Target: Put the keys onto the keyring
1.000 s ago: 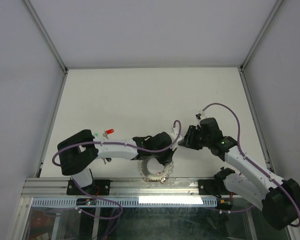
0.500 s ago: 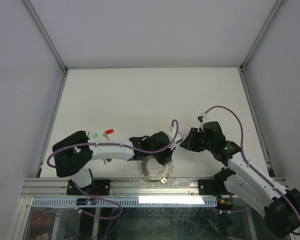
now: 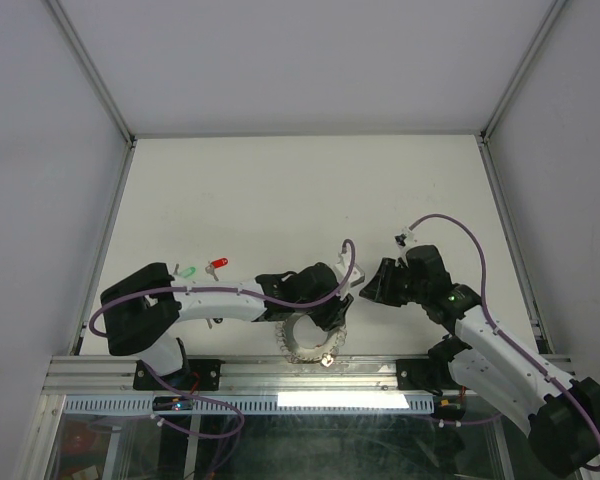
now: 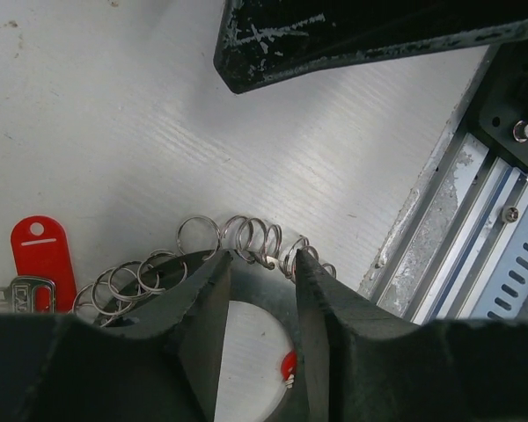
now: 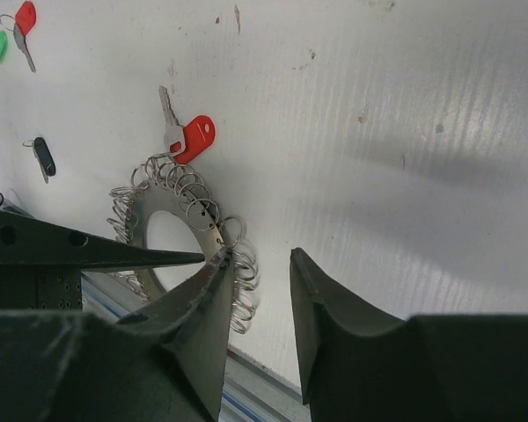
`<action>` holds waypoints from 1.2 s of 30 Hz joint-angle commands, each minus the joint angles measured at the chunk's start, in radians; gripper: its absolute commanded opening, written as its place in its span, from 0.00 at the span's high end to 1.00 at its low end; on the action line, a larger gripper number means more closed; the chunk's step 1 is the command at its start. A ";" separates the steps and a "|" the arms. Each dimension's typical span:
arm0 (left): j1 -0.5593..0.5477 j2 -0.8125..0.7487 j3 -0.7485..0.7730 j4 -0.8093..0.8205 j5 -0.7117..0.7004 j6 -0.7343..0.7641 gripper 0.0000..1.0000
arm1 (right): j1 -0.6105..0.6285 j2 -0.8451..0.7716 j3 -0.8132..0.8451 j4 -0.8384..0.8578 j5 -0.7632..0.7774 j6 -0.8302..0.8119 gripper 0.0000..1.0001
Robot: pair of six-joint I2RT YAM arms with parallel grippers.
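The keyring lies flat by the table's near edge, a grey band fringed with small wire loops. My left gripper stands open right over its band, a finger on each side and a small red head showing in the hole. A red key rests against the ring's far rim, also in the left wrist view. The right gripper hangs open and empty just right of the ring. Loose red, green and black keys lie to the left.
The aluminium frame rail runs along the table's near edge, close in front of the ring. My left gripper's dark finger reaches over the ring from the far side. White walls enclose the table on three sides.
My left gripper has gone from shut to open over the ring's band. The right gripper has drifted slightly toward the near edge.
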 commanded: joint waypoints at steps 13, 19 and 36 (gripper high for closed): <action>-0.009 0.077 0.068 0.042 0.048 0.019 0.65 | -0.003 -0.021 -0.003 0.053 -0.022 0.009 0.65; -0.012 0.090 0.067 0.041 0.063 0.024 0.65 | -0.004 -0.017 -0.002 0.055 -0.023 0.009 0.65; -0.014 0.107 0.070 0.043 0.078 0.034 0.97 | -0.004 -0.027 -0.010 0.054 -0.020 0.013 0.65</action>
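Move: The small wire rings on the keyring's right rim lie about 3 cm below the left hand, roughly 1 cm back and 1 cm to its right. The keyring's middle is some 2 cm back, 5 cm left and 3 cm down; the red-tagged key is about 6 cm ahead, 4 cm left and 3 cm down. From the right hand those wire rings are roughly 6 cm back, 5 cm left and 6 cm down. The left hand sinks about 2 cm onto the keyring's right-rim wire rings, then closes its part-open fingers there. ##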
